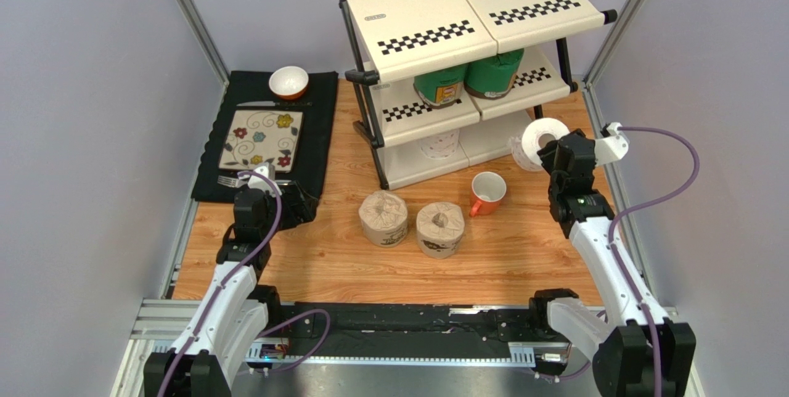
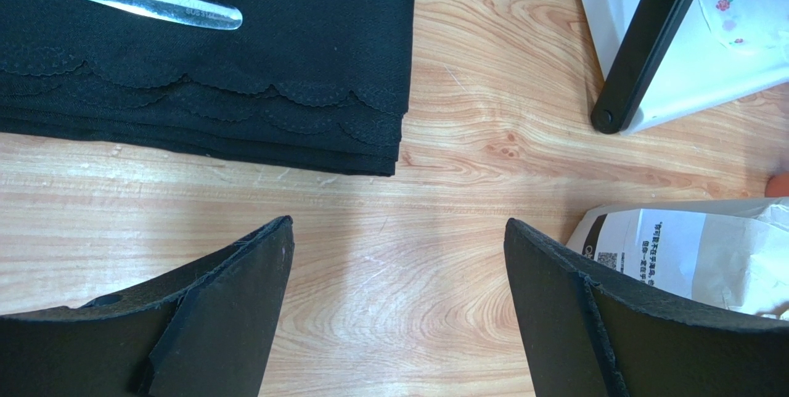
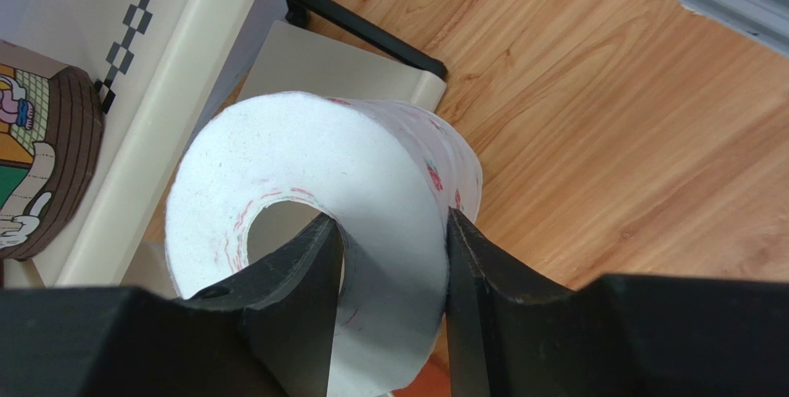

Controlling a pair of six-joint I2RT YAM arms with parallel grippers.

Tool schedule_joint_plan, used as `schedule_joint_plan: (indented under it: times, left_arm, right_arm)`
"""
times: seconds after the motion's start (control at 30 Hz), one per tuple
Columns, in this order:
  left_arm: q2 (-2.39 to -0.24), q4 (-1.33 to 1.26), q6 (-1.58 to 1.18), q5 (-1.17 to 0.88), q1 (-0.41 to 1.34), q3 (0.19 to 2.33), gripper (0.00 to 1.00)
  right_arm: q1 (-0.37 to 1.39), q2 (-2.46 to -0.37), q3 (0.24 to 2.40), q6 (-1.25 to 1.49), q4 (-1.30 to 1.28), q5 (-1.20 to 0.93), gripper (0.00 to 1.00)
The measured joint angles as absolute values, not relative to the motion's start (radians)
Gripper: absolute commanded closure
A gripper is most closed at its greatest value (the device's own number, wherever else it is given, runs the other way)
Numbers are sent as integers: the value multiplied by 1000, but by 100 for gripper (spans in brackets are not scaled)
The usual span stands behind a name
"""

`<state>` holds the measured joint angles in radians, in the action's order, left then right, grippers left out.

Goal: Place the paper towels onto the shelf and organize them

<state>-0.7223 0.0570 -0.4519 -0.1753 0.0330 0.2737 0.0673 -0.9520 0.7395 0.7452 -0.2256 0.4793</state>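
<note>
The shelf [image 1: 463,18] stands at the back. Two green paper towels [image 1: 440,85] [image 1: 494,73] sit on its middle tier, and a white one [image 1: 443,145] on the bottom tier. My right gripper [image 1: 548,152] [image 3: 391,221] is shut on another white roll [image 1: 540,141] [image 3: 306,157], one finger in its core and one on its outer wall, just right of the shelf's lower tiers. Two brown rolls [image 1: 383,218] [image 1: 440,229] stand on the table. My left gripper [image 1: 292,205] [image 2: 398,223] hangs open and empty over bare wood.
An orange mug [image 1: 487,192] stands between the brown rolls and the shelf. A black placemat [image 1: 269,133] [image 2: 231,55] carries a floral plate [image 1: 262,138], cutlery and a bowl [image 1: 289,82]. The shelf's black leg [image 2: 648,41] and a brown roll's label [image 2: 685,254] lie right of the left gripper.
</note>
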Motion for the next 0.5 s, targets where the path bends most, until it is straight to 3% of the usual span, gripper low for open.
schedule_joint_plan:
  times: [0.5]
  left_arm:
    - [-723,48,-452,-175,33,274,8]
  right_arm:
    - [64,-1204,739,767,25,334,66]
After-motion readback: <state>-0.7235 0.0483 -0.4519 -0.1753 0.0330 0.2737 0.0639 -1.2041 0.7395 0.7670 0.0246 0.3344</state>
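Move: The white roll still pinched by the right gripper is bound for the free right half of the bottom shelf, centred about 11 cm ahead, 8 cm left and 17 cm below that hand. The orange mug stands about 10 cm left and 2 cm back; the shelved white roll, 21 cm left and 9 cm ahead; both are well below. A green roll stands 16 cm ahead and 13 cm left, near hand height. From the left hand the spot is 18 cm ahead, 47 cm right, slightly below. Carry the white roll in the right gripper forward about 5.5 cm towards the open right half of the bottom shelf, sinking some 3.5 cm and easing about 3 cm left as you go. Turn the hand slightly counter-clockwise, roughly 5 to 10 degrees, and keep the fingers pinched on the roll's wall without changing the grip. ##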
